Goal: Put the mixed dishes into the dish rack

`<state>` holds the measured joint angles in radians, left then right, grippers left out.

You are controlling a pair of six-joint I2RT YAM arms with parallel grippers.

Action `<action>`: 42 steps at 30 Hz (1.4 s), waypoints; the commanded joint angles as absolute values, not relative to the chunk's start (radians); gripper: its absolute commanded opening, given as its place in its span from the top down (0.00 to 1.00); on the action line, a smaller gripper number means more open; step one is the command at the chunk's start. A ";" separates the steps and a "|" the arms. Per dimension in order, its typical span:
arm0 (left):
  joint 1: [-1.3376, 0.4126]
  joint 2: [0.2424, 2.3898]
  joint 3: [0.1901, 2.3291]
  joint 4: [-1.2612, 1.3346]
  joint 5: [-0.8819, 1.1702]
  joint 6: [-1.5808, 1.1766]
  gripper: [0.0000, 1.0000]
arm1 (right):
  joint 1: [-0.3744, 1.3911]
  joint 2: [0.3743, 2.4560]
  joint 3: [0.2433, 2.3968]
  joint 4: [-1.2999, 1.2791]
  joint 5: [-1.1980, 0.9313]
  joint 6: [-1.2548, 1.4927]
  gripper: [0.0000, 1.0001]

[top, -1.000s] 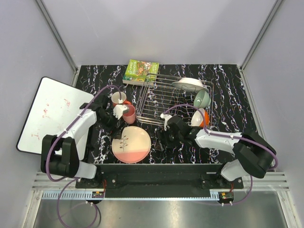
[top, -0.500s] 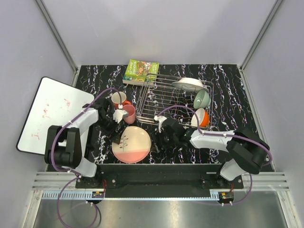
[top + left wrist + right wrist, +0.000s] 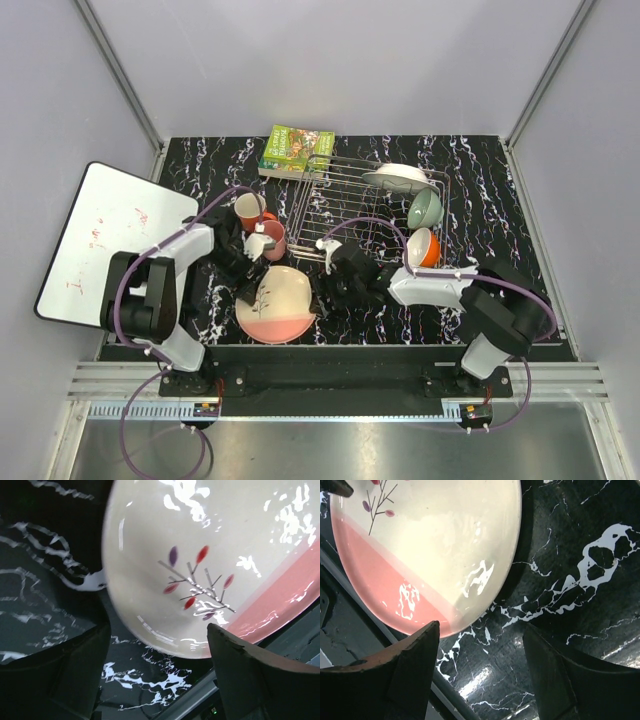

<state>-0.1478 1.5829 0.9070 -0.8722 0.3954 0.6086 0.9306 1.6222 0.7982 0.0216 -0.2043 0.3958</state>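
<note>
The pink-and-cream plate with a leaf sprig (image 3: 276, 305) lies on the black marble table, near its front edge. My left gripper (image 3: 247, 287) is at the plate's left rim and stands open. In the left wrist view the plate (image 3: 210, 565) bulges between the two fingers and nothing is gripped. My right gripper (image 3: 323, 291) is open at the plate's right rim. Its left finger (image 3: 402, 672) overlaps the pink edge of the plate (image 3: 430, 545). The dish rack (image 3: 345, 215) holds a large white plate (image 3: 400, 178), a pale green bowl (image 3: 425, 207) and an orange-sided bowl (image 3: 422, 247). An orange cup and a pink cup (image 3: 272, 240) (image 3: 250, 207) stand left of the rack.
A green book (image 3: 296, 150) lies behind the rack's far-left corner. A white board with red scribbles (image 3: 110, 240) leans off the table's left side. The table's metal front edge (image 3: 455, 700) runs just below the plate.
My right gripper has slid left to the plate's right rim. My left gripper has come down a little at the plate's left rim, its jaws a little narrower.
</note>
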 commanded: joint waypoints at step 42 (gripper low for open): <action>-0.227 1.471 1.031 -0.968 0.528 0.598 0.95 | 0.931 1.698 0.876 0.047 -0.281 0.298 0.28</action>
<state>-0.2218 1.4925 1.0210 -0.9405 0.4679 0.5911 0.9302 1.6997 0.8650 0.0071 -0.2531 0.3260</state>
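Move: The plate lies flat between the hands: its middle is about 8 cm to the left hand's right and 4 cm nearer the base, only 1–2 cm lower, so the left fingers already straddle its left rim. From the right hand the plate's middle is some 12 cm to the left, 1 cm back and 2 cm lower. The pink cup stands about 8 cm right and 10 cm ahead of the left hand; the dish rack's middle is roughly 10 cm right and 21 cm ahead of the right hand. The left hand, low at the plate's left rim, shifts about 2 cm to the right as the plate slides towards the right hand, stays low while its fingers close from wide open to nearly shut, then comes up about 5 cm with a slight forward and rightward drift, leaving the plate behind. The right hand eases just over 1 cm left and a little down to the opposite rim, its fingers staying open with the rim coming between them, and then waits there. ##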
